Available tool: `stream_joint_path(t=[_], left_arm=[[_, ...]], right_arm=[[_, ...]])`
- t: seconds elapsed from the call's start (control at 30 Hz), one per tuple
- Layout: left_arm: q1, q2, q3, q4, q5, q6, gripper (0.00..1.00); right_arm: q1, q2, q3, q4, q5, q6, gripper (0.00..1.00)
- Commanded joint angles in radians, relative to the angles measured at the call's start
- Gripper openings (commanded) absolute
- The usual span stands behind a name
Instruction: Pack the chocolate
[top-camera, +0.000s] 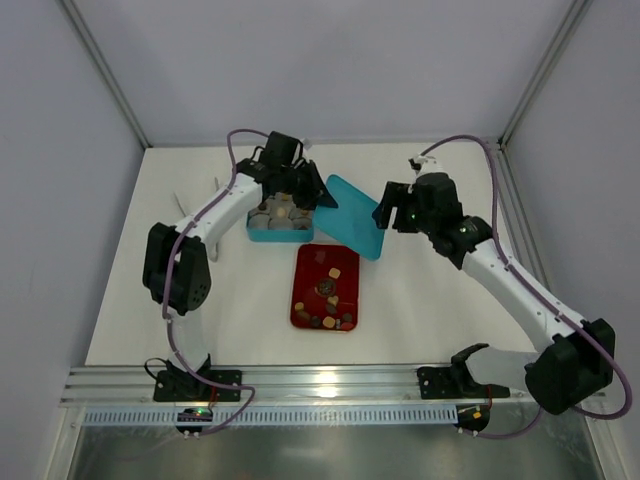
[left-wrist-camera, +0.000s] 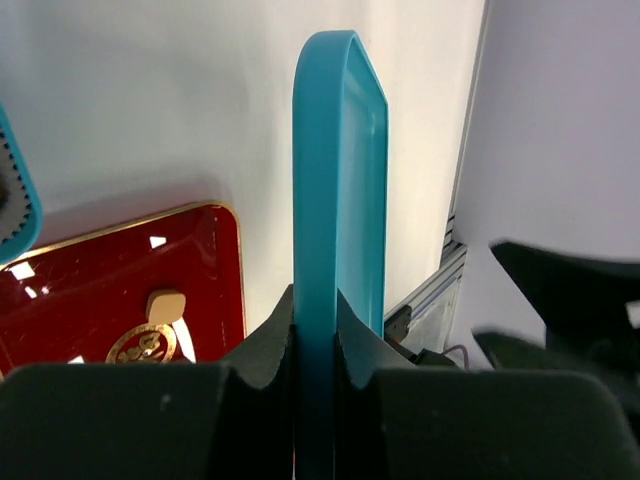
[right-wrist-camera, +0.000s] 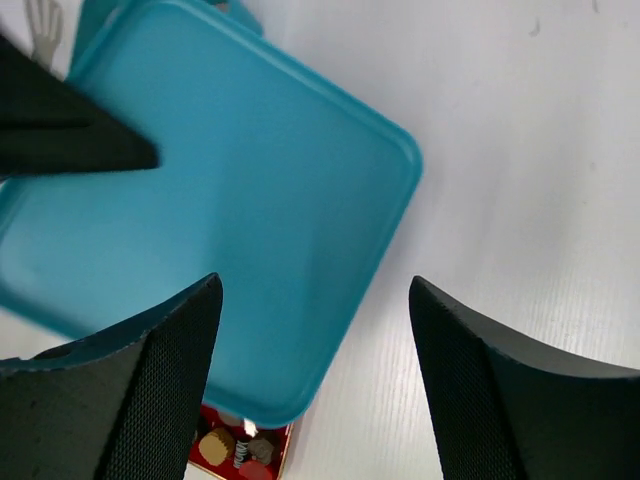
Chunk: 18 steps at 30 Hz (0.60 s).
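Several chocolate pieces (top-camera: 327, 300) lie in the red tray (top-camera: 305, 262) at mid-table. More chocolate sits in pale cups inside the teal box (top-camera: 262, 236) behind it. My left gripper (top-camera: 322, 197) is shut on the left edge of the teal lid (top-camera: 355, 218), which hangs tilted over the table right of the box. In the left wrist view the lid (left-wrist-camera: 338, 180) runs edge-on out of that gripper (left-wrist-camera: 315, 345). My right gripper (top-camera: 382, 213) stands open at the lid's right edge. Its view shows the lid (right-wrist-camera: 210, 210) below the wide-apart gripper (right-wrist-camera: 315, 284), and tray chocolate (right-wrist-camera: 216, 446) under the lid's corner.
The red tray (left-wrist-camera: 215, 262) lies left of the lid in the left wrist view, with a tan piece (left-wrist-camera: 166, 305) and a round gold emblem (left-wrist-camera: 140, 346). White walls and metal posts close in the table. A slotted rail (top-camera: 330, 385) runs along the near edge.
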Motion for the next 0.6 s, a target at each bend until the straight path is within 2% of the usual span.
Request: stream_joint_path(t=[0.0, 0.13, 0.3, 0.4, 0.57], left_arm=[[0.021, -0.052, 0.042, -0.090, 0.051, 0.027, 0.00], [0.041, -0.043, 0.043, -0.122, 0.097, 0.007, 0.00], [0.064, -0.019, 0.072, -0.157, 0.138, -0.002, 0.00], [0.078, -0.012, 0.088, -0.171, 0.161, 0.001, 0.00], [0.089, -0.005, 0.101, -0.188, 0.173, 0.016, 0.00]], right_arm=[[0.162, -0.119, 0.003, 0.004, 0.208, -0.102, 0.77], [0.368, -0.154, 0.024, -0.029, 0.336, -0.183, 0.75], [0.631, -0.070, 0.107, -0.119, 0.590, -0.291, 0.74], [0.716, 0.033, 0.167, -0.179, 0.710, -0.327, 0.72], [0.776, 0.169, 0.258, -0.188, 0.779, -0.402, 0.72]])
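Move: The lid, already held by the left gripper at its left rim and sloping down to the right, has its middle about 8 cm left of the open right hand, 1 cm back and 5 below. From that hand the red tray is some 14 cm left and 18 back, the teal box some 25 left and level in reach, both roughly 17 below. From the left hand the box lies about 12 cm left, 3 back and 16 below. Swing the open right gripper away from the lid's right side, about 13 cm left and 10 back, around the lid's near side to above the far part of the red tray; rise first, then sink slightly. Roll it some 45 degrees counter-clockwise about its fingers as you go. Keep the left gripper shut on the lid and ease it left towards the box. ##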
